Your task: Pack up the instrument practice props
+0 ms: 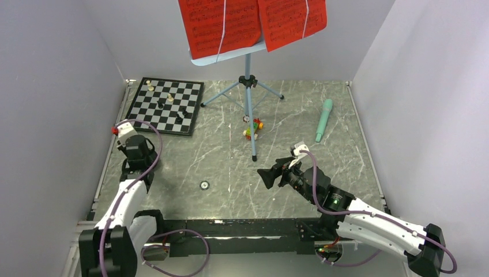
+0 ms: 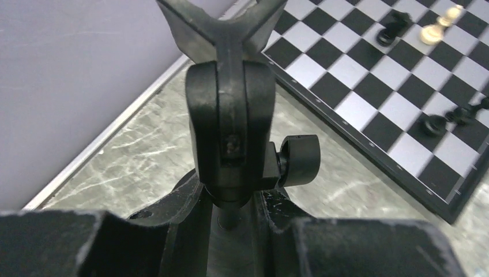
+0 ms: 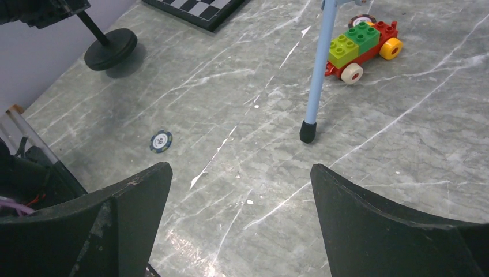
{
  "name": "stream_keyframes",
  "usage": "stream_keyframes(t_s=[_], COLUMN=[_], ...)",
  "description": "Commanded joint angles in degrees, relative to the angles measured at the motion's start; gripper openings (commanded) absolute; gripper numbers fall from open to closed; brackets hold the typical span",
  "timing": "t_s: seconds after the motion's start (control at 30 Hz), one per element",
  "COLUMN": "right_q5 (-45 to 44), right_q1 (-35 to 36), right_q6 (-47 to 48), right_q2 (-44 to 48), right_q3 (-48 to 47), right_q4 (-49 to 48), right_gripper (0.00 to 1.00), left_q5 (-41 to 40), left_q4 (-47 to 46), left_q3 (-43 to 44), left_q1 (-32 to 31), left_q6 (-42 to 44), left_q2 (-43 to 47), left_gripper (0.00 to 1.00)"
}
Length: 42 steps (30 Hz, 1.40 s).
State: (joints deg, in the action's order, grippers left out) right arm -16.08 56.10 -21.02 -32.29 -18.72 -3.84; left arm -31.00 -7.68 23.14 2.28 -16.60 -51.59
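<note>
My left gripper [image 1: 134, 145] is shut on the upper part of the small black mic stand [image 2: 230, 104], whose forked clip rises between the fingers [image 2: 184, 219]. Its round base [image 3: 111, 49] sits low over the table near the left wall; I cannot tell whether it touches. The mint-green microphone [image 1: 323, 119] lies at the right rear. The light blue music stand [image 1: 248, 86] stands at the back with red sheet-music pages [image 1: 219, 26] on it. My right gripper [image 1: 268, 176] is open and empty above bare table, and a tripod leg [image 3: 317, 75] stands ahead of it.
A chessboard [image 1: 167, 105] with pieces lies at the back left, just beyond the left gripper. A multicoloured block toy [image 1: 252, 128] sits by the tripod's front leg. A small round chip [image 1: 204, 184] lies on the table's near middle. Grey walls close in three sides.
</note>
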Motion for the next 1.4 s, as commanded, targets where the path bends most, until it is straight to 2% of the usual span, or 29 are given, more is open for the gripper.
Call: stream_keyframes(t_s=[0.0, 0.23, 0.43, 0.67, 0.77, 0.87, 0.9, 1.2, 1.23, 1.3, 1.37], right_q5=[0.8, -0.9, -1.4, -0.7, -0.9, -1.2, -1.4, -0.9, -0.7, -0.1, 0.6], right_q1=[0.2, 0.2, 0.2, 0.2, 0.2, 0.3, 0.2, 0.2, 0.2, 0.2, 0.2], right_q6=[0.2, 1.5, 2.5, 3.1, 3.1, 3.2, 3.3, 3.4, 3.5, 3.6, 3.7], right_q2=[1.2, 2.4, 1.4, -0.2, 0.0, 0.4, 0.5, -0.1, -0.3, -0.7, -1.1], right_q3=[-0.2, -0.6, -0.8, -1.9, -2.3, -2.3, -2.3, -2.5, -2.5, -2.6, -2.8], right_q4=[-2.8, -0.3, -0.1, 0.1, 0.5, 0.8, 0.8, 0.4, 0.1, -0.3, -0.6], right_gripper=[0.95, 0.96, 0.96, 0.97, 0.97, 0.97, 0.98, 0.99, 0.99, 0.99, 0.99], left_q5=[3.2, 6.3, 8.1, 10.0, 10.7, 10.8, 10.5, 9.7, 9.6, 9.9, 9.8], left_q4=[-13.5, -18.9, -21.4, -15.3, -12.6, -13.0, -12.4, -0.8, 0.2, 2.3, 5.2], left_q3=[1.4, 2.0, 3.9, 10.5, 11.4, 10.4, 10.3, 11.1, 10.8, 10.2, 10.4], left_q1=[5.1, 11.1, 12.7, 12.7, 12.7, 12.7, 12.7, 12.7, 12.7, 12.7, 12.7], left_q6=[3.0, 5.3, 5.7, 6.2, 5.6, 5.2, 5.0, 1.1, 0.4, -0.4, -1.3], left_q2=[-3.3, -11.7, -15.8, -21.4, -22.1, -21.2, -20.8, -13.3, -11.7, -8.6, -5.7], left_gripper=[0.0, 0.0, 0.0, 0.01, 0.16, 0.44, 0.5, 0.73, 0.77, 0.97, 0.99])
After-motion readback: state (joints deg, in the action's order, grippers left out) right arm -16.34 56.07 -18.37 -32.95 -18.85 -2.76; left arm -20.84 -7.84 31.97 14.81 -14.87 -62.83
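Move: Ahead and to the left of the left hand, which already holds the black mic stand by its pole, is the bare patch meant for it: roughly 5 cm farther out, 6 cm left and 12 cm down on the table. The chess board's middle lies about 24 cm ahead of the hand and 4 cm right; the poker chip some 10 cm back and 23 cm right. From the right hand that patch is about 16 cm forward, 48 cm left and 16 cm below. Carrying the mic stand left, the left hand swings it about 6 cm towards the wall while lowering it 2.5 cm, then eases it forward some 4 cm towards the chess board at a steady height. There the fingers open wide and let go of the pole, and the hand draws back and rises about 3 cm. ##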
